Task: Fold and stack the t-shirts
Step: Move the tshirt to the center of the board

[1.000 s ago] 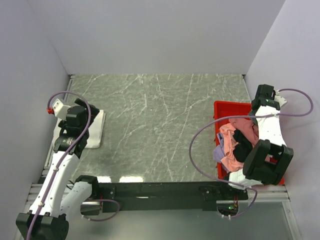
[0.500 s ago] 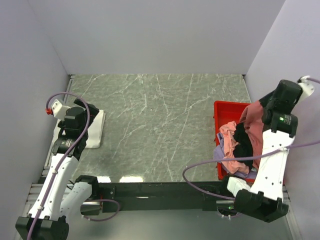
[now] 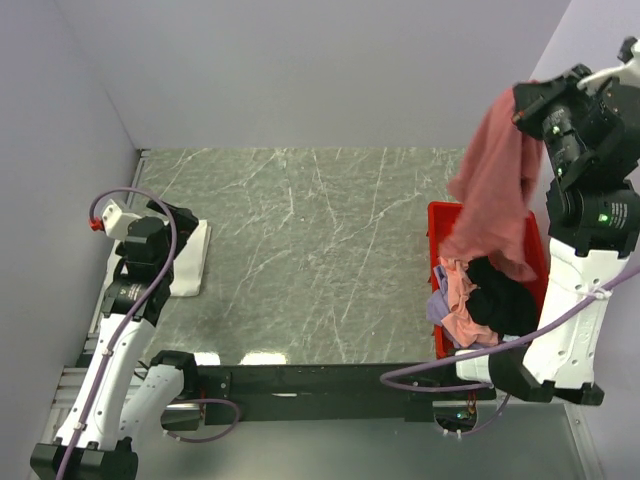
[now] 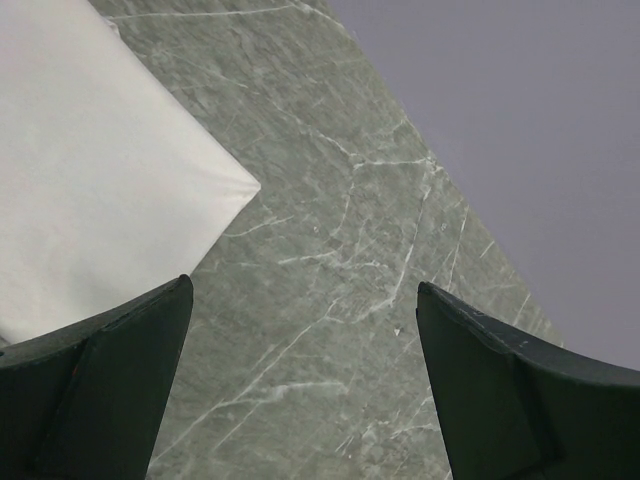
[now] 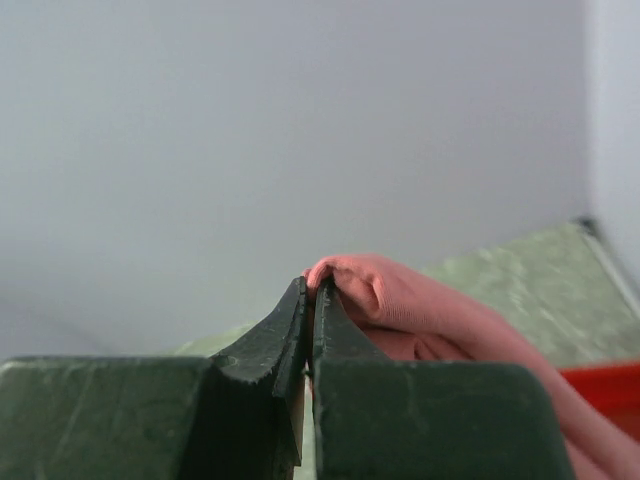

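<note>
High over the red tray (image 3: pixel 452 214), my right gripper (image 3: pixel 522 103) (image 5: pixel 311 292) is shut on a fold of the dusty red t-shirt (image 3: pixel 495 190) (image 5: pixel 400 300). The shirt hangs down, its lower end still reaching the tray. Inside the tray lies a heap of a light pink t-shirt (image 3: pixel 460 300), a black one (image 3: pixel 503 300) and a lavender one (image 3: pixel 437 306). A folded white t-shirt (image 3: pixel 192 262) (image 4: pixel 90 190) lies flat at the table's left edge. Just above it my left gripper (image 3: pixel 176 222) (image 4: pixel 305 380) stands open and holds nothing, with bare marble between its fingers.
Grey walls close the table in on the left, back and right. The tray sits against the right wall. The right arm's cable (image 3: pixel 430 360) loops down in front of the tray. A green marble tabletop (image 3: pixel 320 250) lies between the two arms.
My right arm has swung up out of the tray, drawing the dusty red t-shirt up until it hangs high above the heap. The left arm has hardly moved.
</note>
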You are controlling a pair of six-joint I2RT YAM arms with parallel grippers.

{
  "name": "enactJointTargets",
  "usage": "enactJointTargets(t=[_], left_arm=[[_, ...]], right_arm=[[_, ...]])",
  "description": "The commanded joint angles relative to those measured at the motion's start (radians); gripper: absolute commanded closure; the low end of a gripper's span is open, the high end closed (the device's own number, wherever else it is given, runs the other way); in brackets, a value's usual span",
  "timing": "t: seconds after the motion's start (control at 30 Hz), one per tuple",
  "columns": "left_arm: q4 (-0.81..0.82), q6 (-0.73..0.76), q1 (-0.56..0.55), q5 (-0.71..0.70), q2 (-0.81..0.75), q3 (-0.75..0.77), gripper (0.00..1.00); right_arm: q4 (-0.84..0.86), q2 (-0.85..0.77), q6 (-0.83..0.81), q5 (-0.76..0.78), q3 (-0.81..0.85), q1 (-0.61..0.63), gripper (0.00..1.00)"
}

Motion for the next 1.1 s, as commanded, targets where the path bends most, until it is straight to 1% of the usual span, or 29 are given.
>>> enactJointTargets(t=[0.0,0.07,0.1,0.17,0.2,0.23,0.3,0.33,0.4,0.43,0.6,0.67,0.73,0.87,0.9,0.93,1.03,1.07], left_arm=[[0.010,-0.009,0.005,0.015,-0.022,0.014,0.01],[0.009,-0.015,0.005,0.015,-0.029,0.012,0.01],[0.006,-0.017,0.005,0.016,-0.031,0.011,0.00],[0.000,-0.023,0.005,0.018,-0.035,0.012,0.00],[-0.010,-0.024,0.003,0.018,-0.035,0.015,0.01],[-0.014,-0.024,0.005,0.022,-0.040,0.017,0.00],[-0.022,-0.029,0.005,0.024,-0.043,0.018,0.01],[-0.028,-0.033,0.005,0.029,-0.048,0.015,0.01],[-0.030,-0.033,0.005,0.039,-0.052,0.014,0.00],[-0.037,-0.030,0.005,0.041,-0.057,0.014,0.01],[-0.096,-0.047,0.005,0.032,-0.057,0.035,0.00],[-0.117,-0.056,0.005,0.036,-0.063,0.037,0.01],[-0.122,-0.063,0.005,0.049,-0.072,0.030,0.01],[-0.111,-0.070,0.005,0.090,-0.084,0.004,0.00],[-0.097,-0.069,0.005,0.102,-0.086,-0.006,0.01],[-0.091,-0.064,0.005,0.127,-0.081,-0.008,0.00],[-0.061,-0.050,0.005,0.182,-0.060,-0.017,0.01],[-0.041,-0.044,0.005,0.202,-0.052,-0.031,0.01]], right_arm=[[0.023,0.067,-0.037,-0.031,0.176,0.098,1.00],[0.064,0.079,-0.064,-0.060,0.189,0.163,1.00],[0.132,0.079,-0.067,-0.072,0.164,0.215,1.00],[0.187,0.081,-0.072,-0.104,0.140,0.262,1.00],[0.228,0.089,-0.075,-0.110,0.124,0.314,1.00],[0.243,0.093,-0.083,-0.106,0.124,0.338,1.00],[0.262,0.121,-0.095,-0.075,0.138,0.391,1.00],[0.267,0.133,-0.104,-0.065,0.144,0.443,1.00],[0.271,0.168,-0.112,-0.040,0.158,0.488,1.00],[0.274,0.178,-0.109,-0.029,0.159,0.537,1.00],[0.305,0.257,-0.101,0.034,0.153,0.664,1.00],[0.317,0.285,-0.084,0.083,0.150,0.710,1.00],[0.320,0.297,-0.067,0.104,0.144,0.734,1.00],[0.331,0.294,-0.041,0.149,0.063,0.770,1.00],[0.352,0.281,-0.032,0.156,-0.010,0.772,1.00],[0.365,0.276,-0.017,0.164,-0.047,0.772,1.00],[0.359,0.271,-0.021,0.238,-0.155,0.769,1.00],[0.351,0.271,-0.026,0.291,-0.205,0.769,1.00]])
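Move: The shut right fingers still hold the red t-shirt high up. The center of the board, where it is bound, lies about 31 cm to this hand's left, 5 cm ahead and some 56 cm below. The red bin sits 15 cm to the hand's right, 4 cm back and about 50 below; the white cloth lies roughly 36 cm left of the board's center and about 5 cm nearer. From the left hand the center is about 28 cm right, 8 ahead and 25 below. Leftward in one fast sweep of about 30 cm, the right hand carries the hanging red t-shirt away from the bin towards the center of the board, turning some 35 degrees counter-clockwise. It first climbs about 4 cm, then sinks well below its starting height while edging forward, fingers staying shut on the cloth. The empty left hand eases slightly back and left, still open. ##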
